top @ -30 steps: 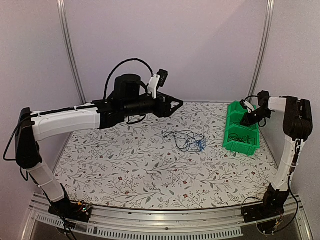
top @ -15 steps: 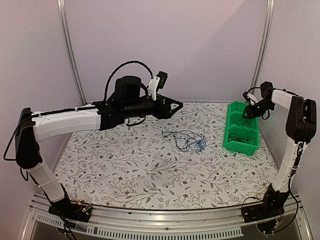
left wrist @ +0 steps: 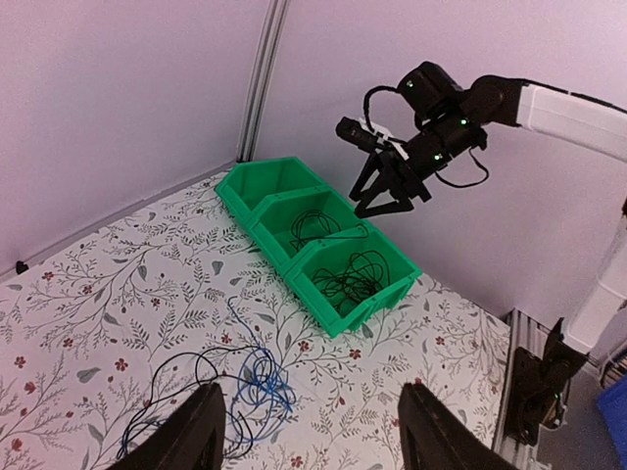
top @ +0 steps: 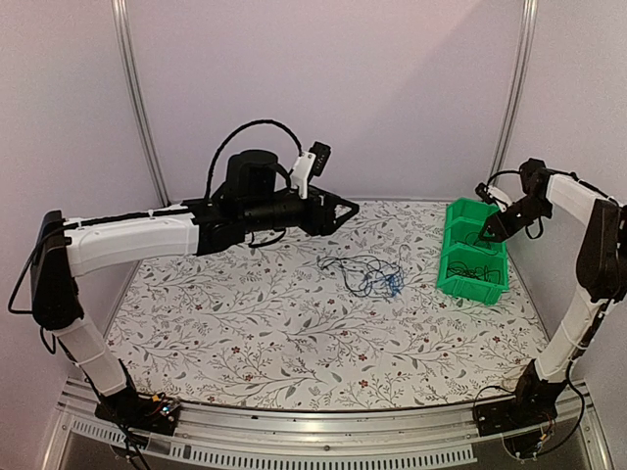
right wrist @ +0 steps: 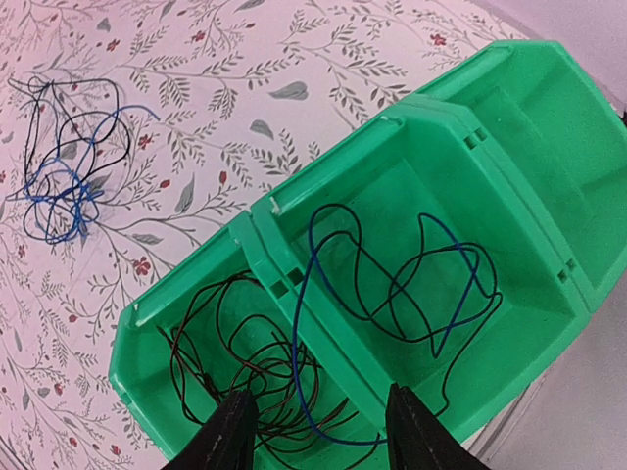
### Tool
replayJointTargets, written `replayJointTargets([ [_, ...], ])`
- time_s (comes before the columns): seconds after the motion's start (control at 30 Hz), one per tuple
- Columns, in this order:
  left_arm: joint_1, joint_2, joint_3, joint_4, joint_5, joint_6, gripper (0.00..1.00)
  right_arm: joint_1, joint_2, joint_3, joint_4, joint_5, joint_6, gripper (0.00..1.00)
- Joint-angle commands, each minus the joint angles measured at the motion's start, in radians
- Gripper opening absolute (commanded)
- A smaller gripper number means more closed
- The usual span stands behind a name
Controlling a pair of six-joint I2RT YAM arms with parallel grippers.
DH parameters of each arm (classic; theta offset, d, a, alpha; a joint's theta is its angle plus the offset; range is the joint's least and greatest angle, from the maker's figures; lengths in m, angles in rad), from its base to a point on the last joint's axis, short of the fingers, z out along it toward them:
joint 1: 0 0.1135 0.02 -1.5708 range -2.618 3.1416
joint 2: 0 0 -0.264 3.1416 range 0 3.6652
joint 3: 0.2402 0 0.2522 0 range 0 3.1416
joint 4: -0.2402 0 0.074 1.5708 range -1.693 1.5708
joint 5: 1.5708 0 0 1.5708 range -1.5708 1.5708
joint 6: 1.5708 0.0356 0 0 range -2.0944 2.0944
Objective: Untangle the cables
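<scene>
The loose tangle of cables (top: pixel 367 274), thin black wires around a bright blue one, lies on the flowered table mid-right. It also shows in the left wrist view (left wrist: pixel 235 382) and the right wrist view (right wrist: pixel 64 176). My left gripper (top: pixel 343 209) hovers behind and left of the tangle, open and empty (left wrist: pixel 313 436). My right gripper (top: pixel 487 227) hangs open over the green bin (top: pixel 470 291), nothing between its fingers (right wrist: pixel 318 431). Below it a dark blue cable (right wrist: pixel 312 294) drapes over the divider between two compartments, beside a black cable (right wrist: pixel 411 284).
The green bin (right wrist: pixel 333 166) has three compartments; the nearest holds dark wires (right wrist: pixel 235 352), and the farthest (left wrist: pixel 269 181) shows nothing inside. It stands at the table's right edge, close to the wall and a metal post (top: pixel 514 88).
The right gripper has opened and its arm has swung up and to the right above the bin. The left arm and the tangle have stayed put.
</scene>
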Motion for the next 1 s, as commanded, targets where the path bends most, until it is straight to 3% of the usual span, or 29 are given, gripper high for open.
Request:
replayJointTargets([
  [0.0,0.012,0.021,0.02,-0.016,0.022,0.018,0.63,0.023,-0.015,-0.049,-0.087,-0.003,-0.15,0.5],
  [0.47,0.012,0.017,0.02,-0.03,0.015,0.012,0.63,0.041,0.121,0.024,-0.091,0.145,-0.158,0.44],
  [0.63,0.012,0.018,0.018,-0.026,0.011,0.01,0.63,0.042,0.138,0.055,-0.084,0.146,-0.149,0.25],
  [0.77,0.012,0.019,0.015,-0.021,0.008,0.01,0.63,0.042,0.146,0.078,-0.08,0.146,-0.142,0.03],
  [0.97,0.014,0.026,0.015,-0.015,0.007,0.011,0.63,0.042,0.198,0.129,-0.024,0.182,-0.117,0.0],
])
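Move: The dark-blue cable strand draped over the divider between the green crate's middle and near bins lies almost under my right hand, about 6 cm down and 1 cm back and right. The middle bin is about 5 cm ahead and 4 left, the near bin some 9 back and 5 left, and the cable pile on the table roughly 38 left and 9 back. From my left hand the strand is around 46 cm right, 10 ahead and 20 below. I sink my half-open right hand about 6 cm onto the strand at the divider, first easing back 2–3 cm and slightly left, then coming forward and a little right as I near it. On the way I tip the fingers some 15 degrees steeper, shut them on the strand to pinch it, and rise a good centimetre. ##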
